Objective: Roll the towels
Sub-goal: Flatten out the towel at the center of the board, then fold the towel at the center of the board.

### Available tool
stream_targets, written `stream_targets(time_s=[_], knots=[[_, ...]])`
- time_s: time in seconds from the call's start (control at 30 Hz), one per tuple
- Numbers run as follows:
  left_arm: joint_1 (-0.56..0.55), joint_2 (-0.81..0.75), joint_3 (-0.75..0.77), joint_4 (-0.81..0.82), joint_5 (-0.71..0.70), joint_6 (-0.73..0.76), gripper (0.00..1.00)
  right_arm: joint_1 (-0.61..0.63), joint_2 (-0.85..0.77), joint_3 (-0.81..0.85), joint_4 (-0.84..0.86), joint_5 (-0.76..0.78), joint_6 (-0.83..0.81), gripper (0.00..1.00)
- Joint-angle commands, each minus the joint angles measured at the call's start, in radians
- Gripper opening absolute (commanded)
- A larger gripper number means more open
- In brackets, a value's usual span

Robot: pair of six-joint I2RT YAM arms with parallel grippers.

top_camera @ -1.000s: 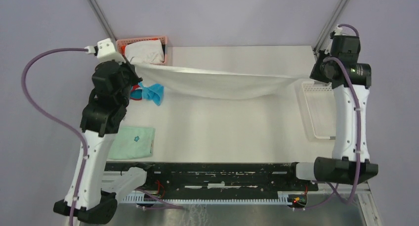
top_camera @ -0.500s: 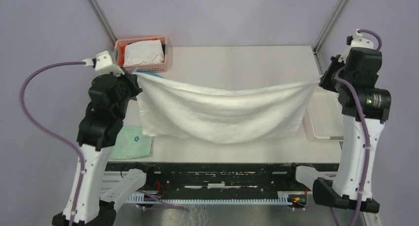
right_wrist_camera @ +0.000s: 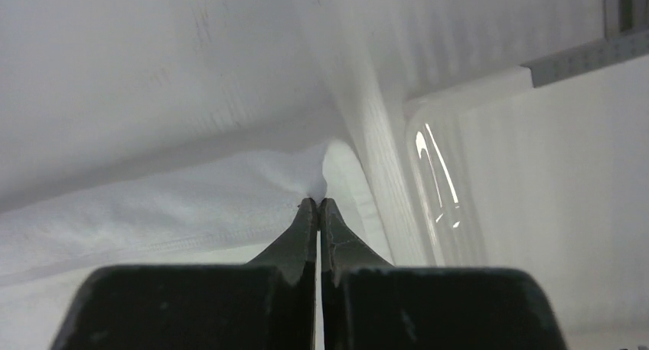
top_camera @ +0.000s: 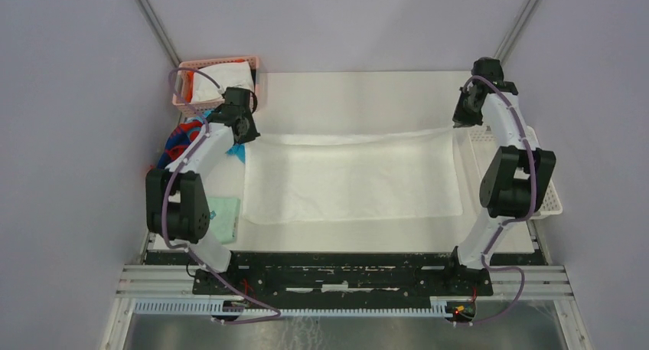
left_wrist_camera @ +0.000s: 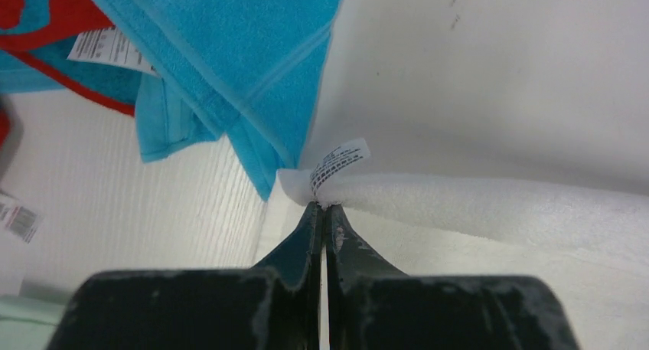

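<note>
The white towel [top_camera: 352, 180] lies spread flat across the table, its far edge still slightly raised. My left gripper [top_camera: 246, 132] is shut on its far left corner, beside a small label [left_wrist_camera: 337, 160]; its tip shows in the left wrist view [left_wrist_camera: 322, 207]. My right gripper [top_camera: 460, 123] is shut on the far right corner [right_wrist_camera: 325, 170], its tip showing in the right wrist view [right_wrist_camera: 318, 202]. The turquoise towel [left_wrist_camera: 252, 51] lies crumpled just left of the white one. The red towel with blue blotches [top_camera: 179, 139] lies further left, partly behind my left arm.
A pink basket [top_camera: 252, 82] holding white cloth stands at the far left. A white tray [top_camera: 547, 204] sits at the right edge, close to my right gripper. A pale mint-green folded cloth [top_camera: 224, 216] lies at the near left. The arms' rail runs along the near edge.
Both arms have lowered and drawn back a little toward the near edge, laying the hanging white towel down flat on the table. Both grippers still hold its far corners.
</note>
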Motion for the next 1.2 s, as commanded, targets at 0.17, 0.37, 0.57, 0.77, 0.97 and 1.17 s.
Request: stream_targets(time_s=[0.17, 0.37, 0.57, 0.77, 0.97, 1.17], knots=[[0.090, 0.219, 0.261, 0.081, 0.117, 0.035, 0.03, -0.009, 0.147, 0.172, 0.168, -0.011, -0.014, 0.01], [0.093, 0.198, 0.231, 0.053, 0.135, 0.031, 0.03, -0.016, 0.108, 0.121, 0.149, -0.005, -0.014, 0.01], [0.094, 0.073, 0.105, 0.012, 0.133, -0.021, 0.03, -0.022, -0.017, -0.022, 0.123, 0.020, 0.008, 0.01], [0.095, -0.077, -0.038, -0.005, 0.132, -0.049, 0.03, -0.022, -0.148, -0.189, 0.090, 0.023, 0.047, 0.01], [0.097, -0.234, -0.221, -0.006, 0.139, -0.113, 0.03, -0.022, -0.282, -0.373, 0.079, 0.014, 0.111, 0.01], [0.097, -0.408, -0.406, 0.010, 0.136, -0.215, 0.03, -0.023, -0.449, -0.593, 0.137, 0.083, 0.187, 0.01]])
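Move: Each hand already pinches a far corner of the white towel, whose laid part has its middle about 12 cm back, 29 cm right and 11 cm below the left hand. The blue towel lies some 5 cm ahead and 11 cm left of that hand, the green towel 24 cm back and 16 cm left. From the right hand the laid part's middle is about 15 cm back, 30 cm left and 13 cm below; the white basket is 11 cm back, 22 cm right. Forward together first, the two hands carry the towel's far corners some 6 to 7 cm out while dipping 2 to 3 cm, then reverse and draw them about 15 cm back towards the base over the laid part. They end slightly lower than they began, fingers staying shut on the corners; both wrists turn only a little. ##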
